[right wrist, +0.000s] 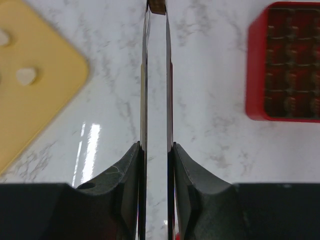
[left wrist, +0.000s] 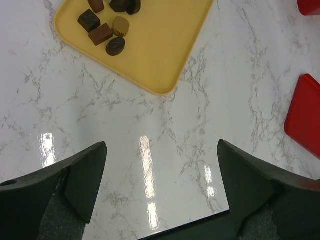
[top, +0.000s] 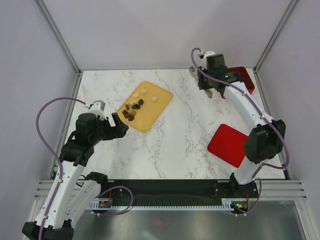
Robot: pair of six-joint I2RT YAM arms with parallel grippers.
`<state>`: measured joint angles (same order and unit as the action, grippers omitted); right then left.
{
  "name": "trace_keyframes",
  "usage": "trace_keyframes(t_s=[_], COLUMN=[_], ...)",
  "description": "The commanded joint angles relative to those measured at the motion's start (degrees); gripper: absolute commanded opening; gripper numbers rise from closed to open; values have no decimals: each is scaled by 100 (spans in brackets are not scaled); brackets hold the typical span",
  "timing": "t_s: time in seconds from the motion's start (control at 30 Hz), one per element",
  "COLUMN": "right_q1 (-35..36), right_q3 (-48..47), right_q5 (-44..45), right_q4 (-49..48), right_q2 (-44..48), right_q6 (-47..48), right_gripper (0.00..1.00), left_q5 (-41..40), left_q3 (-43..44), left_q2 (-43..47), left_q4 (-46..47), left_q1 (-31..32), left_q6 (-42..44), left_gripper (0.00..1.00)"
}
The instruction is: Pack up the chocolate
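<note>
Dark brown chocolate pieces (left wrist: 102, 32) sit bunched on the yellow tray (left wrist: 160, 45), with cream-white ovals (top: 145, 93) beside them. My right gripper (right wrist: 156, 145) is shut on a pair of thin metal tongs (right wrist: 145, 75). A small brown chocolate (right wrist: 158, 6) is pinched at the tongs' tip. In the top view the right gripper (top: 212, 87) hovers between the tray (top: 150, 112) and the red gridded box (top: 241, 77). My left gripper (left wrist: 161, 150) stands wide open over bare marble just in front of the tray, its jaws holding nothing.
The red gridded box (right wrist: 290, 60) lies to the right of the tongs and its cells are empty. A flat red lid (top: 228, 145) lies on the marble table (top: 185, 130) near the right arm's base. Metal frame posts rise at the back corners.
</note>
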<state>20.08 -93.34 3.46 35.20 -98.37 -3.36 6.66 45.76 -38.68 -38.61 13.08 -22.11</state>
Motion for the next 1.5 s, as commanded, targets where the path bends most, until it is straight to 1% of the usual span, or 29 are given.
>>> trace_keyframes(t_s=[0.0,0.07,0.1,0.17,0.2,0.3,0.4,0.43,0.57,0.8,1.27,1.47], right_q1=[-923,-1268,-1609,-1892,-2154,-2437,-2683,-2728,-2912,-3106,-3133,-3132], right_q3=[-509,-719,-799,-975,-1036,-1388,-1792,-1993,-2249,-2364,-2294,-2031], right_q5=[224,417,436,419,436,628,525,489,454,251,128,181], right_q4=[-109,-293,-347,-558,-610,-708,-708,-664,-611,-576,-585,-620], right_q2=[-85,-217,-357,-499,-638,-972,-1332,-1430,-1791,-2221,-2547,-2521], right_q6=[-262,-489,-586,-823,-851,-816,-833,-825,-851,-790,-816,-877], right_gripper=[32,32,32,32,32,32,33,33,33,34,35,36], left_q5=[231,318,336,354,354,345,354,363,363,380,380,380], left_q3=[-23,-32,-32,-23,-40,-41,-49,-49,-41,-49,-58,-58], left_q2=[53,53,62,79,123,193,238,229,238,238,203,176], left_q4=[266,275,284,284,293,301,310,302,310,319,337,337], left_q1=[-25,-25,-34,-25,-34,-34,-25,-34,-34,-25,-25,-34], left_q6=[66,66,75,66,66,66,75,75,75,75,84,84], left_gripper=[100,100,100,100,100,100,100,100,100,100,100,100])
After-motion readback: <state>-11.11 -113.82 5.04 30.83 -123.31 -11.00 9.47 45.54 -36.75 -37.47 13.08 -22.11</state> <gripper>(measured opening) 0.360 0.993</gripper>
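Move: To the right and farther out, the red box the chocolate goes to has its middle about 18 cm ahead of the right hand, 22 cm to its right and 19 cm below; that hand still holds the tongs with a brown chocolate in their tips. The red lid lies some 24 cm back and 12 cm right, the yellow tray about level and 31 cm left, both roughly 21 cm down. From the left hand the box is about 38 cm ahead, 67 cm right, 18 cm down. Swinging the tongs and their chocolate away from the yellow tray, the right hand sweeps some 27 cm right and 12 cm forward to the red box, turning a good 35 degrees clockwise. It rises slightly early on, then slows and sinks over the box, ending 6 cm lower than it began. The fingers keep their grip on the tongs. ##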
